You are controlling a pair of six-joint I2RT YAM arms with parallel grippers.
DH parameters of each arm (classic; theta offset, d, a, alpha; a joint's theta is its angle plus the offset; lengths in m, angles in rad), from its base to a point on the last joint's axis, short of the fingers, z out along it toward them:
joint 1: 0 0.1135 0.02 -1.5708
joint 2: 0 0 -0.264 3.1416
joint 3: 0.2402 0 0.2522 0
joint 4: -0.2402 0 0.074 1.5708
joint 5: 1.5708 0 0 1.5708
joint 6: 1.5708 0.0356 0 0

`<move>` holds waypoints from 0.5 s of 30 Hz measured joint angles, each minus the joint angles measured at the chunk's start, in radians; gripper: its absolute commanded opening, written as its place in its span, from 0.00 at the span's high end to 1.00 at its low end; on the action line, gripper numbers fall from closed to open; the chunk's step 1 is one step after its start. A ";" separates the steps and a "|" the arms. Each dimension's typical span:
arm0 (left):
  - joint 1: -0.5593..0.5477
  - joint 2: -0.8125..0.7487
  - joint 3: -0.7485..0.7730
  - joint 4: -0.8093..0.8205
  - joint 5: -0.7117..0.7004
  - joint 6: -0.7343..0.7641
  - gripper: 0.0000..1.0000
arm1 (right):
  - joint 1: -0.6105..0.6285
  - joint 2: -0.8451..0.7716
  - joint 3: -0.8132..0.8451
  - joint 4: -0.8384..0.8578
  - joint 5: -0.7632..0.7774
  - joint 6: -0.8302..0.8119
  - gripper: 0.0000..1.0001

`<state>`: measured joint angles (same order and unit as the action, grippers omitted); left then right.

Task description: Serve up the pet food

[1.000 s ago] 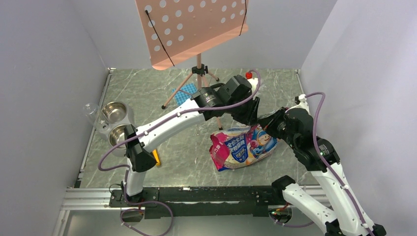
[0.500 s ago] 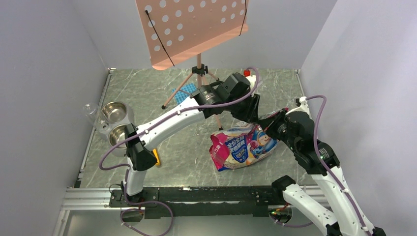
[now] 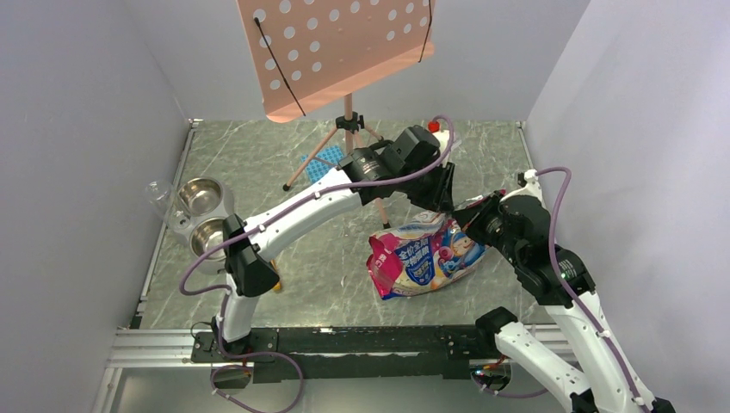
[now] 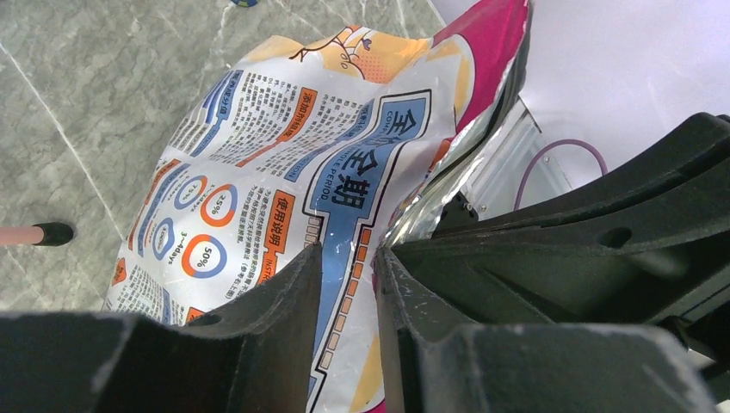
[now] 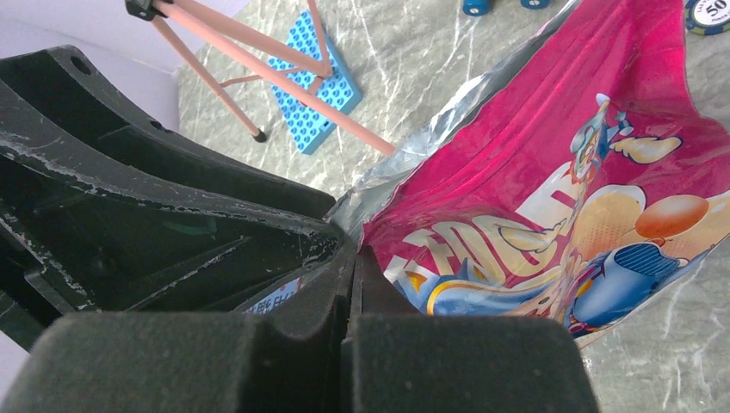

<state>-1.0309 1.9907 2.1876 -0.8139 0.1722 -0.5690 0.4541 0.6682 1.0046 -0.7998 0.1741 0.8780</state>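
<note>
A pink-and-blue foil bag (image 3: 426,258) stands slumped mid-table, its mouth toward the far right. My left gripper (image 3: 436,196) is at the bag's far upper edge. In the left wrist view its jaws (image 4: 347,251) stand narrowly apart with the printed bag wall (image 4: 284,163) lying behind the gap. My right gripper (image 3: 472,219) holds the bag's right rim. In the right wrist view its fingers (image 5: 355,249) are pressed together on the pink foil edge (image 5: 551,189). The silver lining (image 4: 469,168) shows at the mouth. The pet food is hidden.
Two steel bowls (image 3: 200,196) (image 3: 207,234) sit in a white holder at the left edge. A pink perforated stand on a tripod (image 3: 349,125) rises behind the bag. A blue studded block (image 5: 312,95) lies by its legs. Poker chips (image 5: 710,13) lie beyond the bag.
The left arm's elbow and forearm shifted slightly right and forward. Both grippers stay at the bag's top edge, and the bag has barely moved.
</note>
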 measured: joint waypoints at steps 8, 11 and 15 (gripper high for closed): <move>-0.009 0.051 0.068 -0.043 -0.002 0.021 0.99 | 0.000 0.019 0.000 -0.005 0.003 -0.018 1.00; -0.022 0.066 0.102 -0.066 -0.018 0.055 1.00 | 0.000 0.025 0.000 -0.006 0.006 -0.023 1.00; -0.076 0.093 0.182 -0.123 -0.182 0.127 1.00 | 0.000 0.047 0.008 -0.004 0.017 -0.026 1.00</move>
<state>-1.1072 2.0834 2.3699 -0.9367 -0.0093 -0.4419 0.4541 0.7151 1.0122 -0.8036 0.1913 0.8516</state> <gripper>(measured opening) 0.009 0.008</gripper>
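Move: The pet-food bag's top rim is almost at the left fingertips, about 1 cm to their right, 1 cm back and 1 cm below, with the bag's body roughly 3 cm back and 14 cm down. The nearest foot of the pink stand lies some 11 cm ahead, 10 cm left and 26 cm below. From the right hand, already holding the rim, the spot the left goes for is about 2 cm to the left. The bag's rim, still pinched in the shut right fingers, is taken by the left hand beside them: the left gripper eases about 1 cm right and slightly down, closes from about a third open to shut on the foil edge, and rolls some 10 degrees as its fingertips tip down a little. The right hand keeps its grip, easing down and forward about 1 cm. ##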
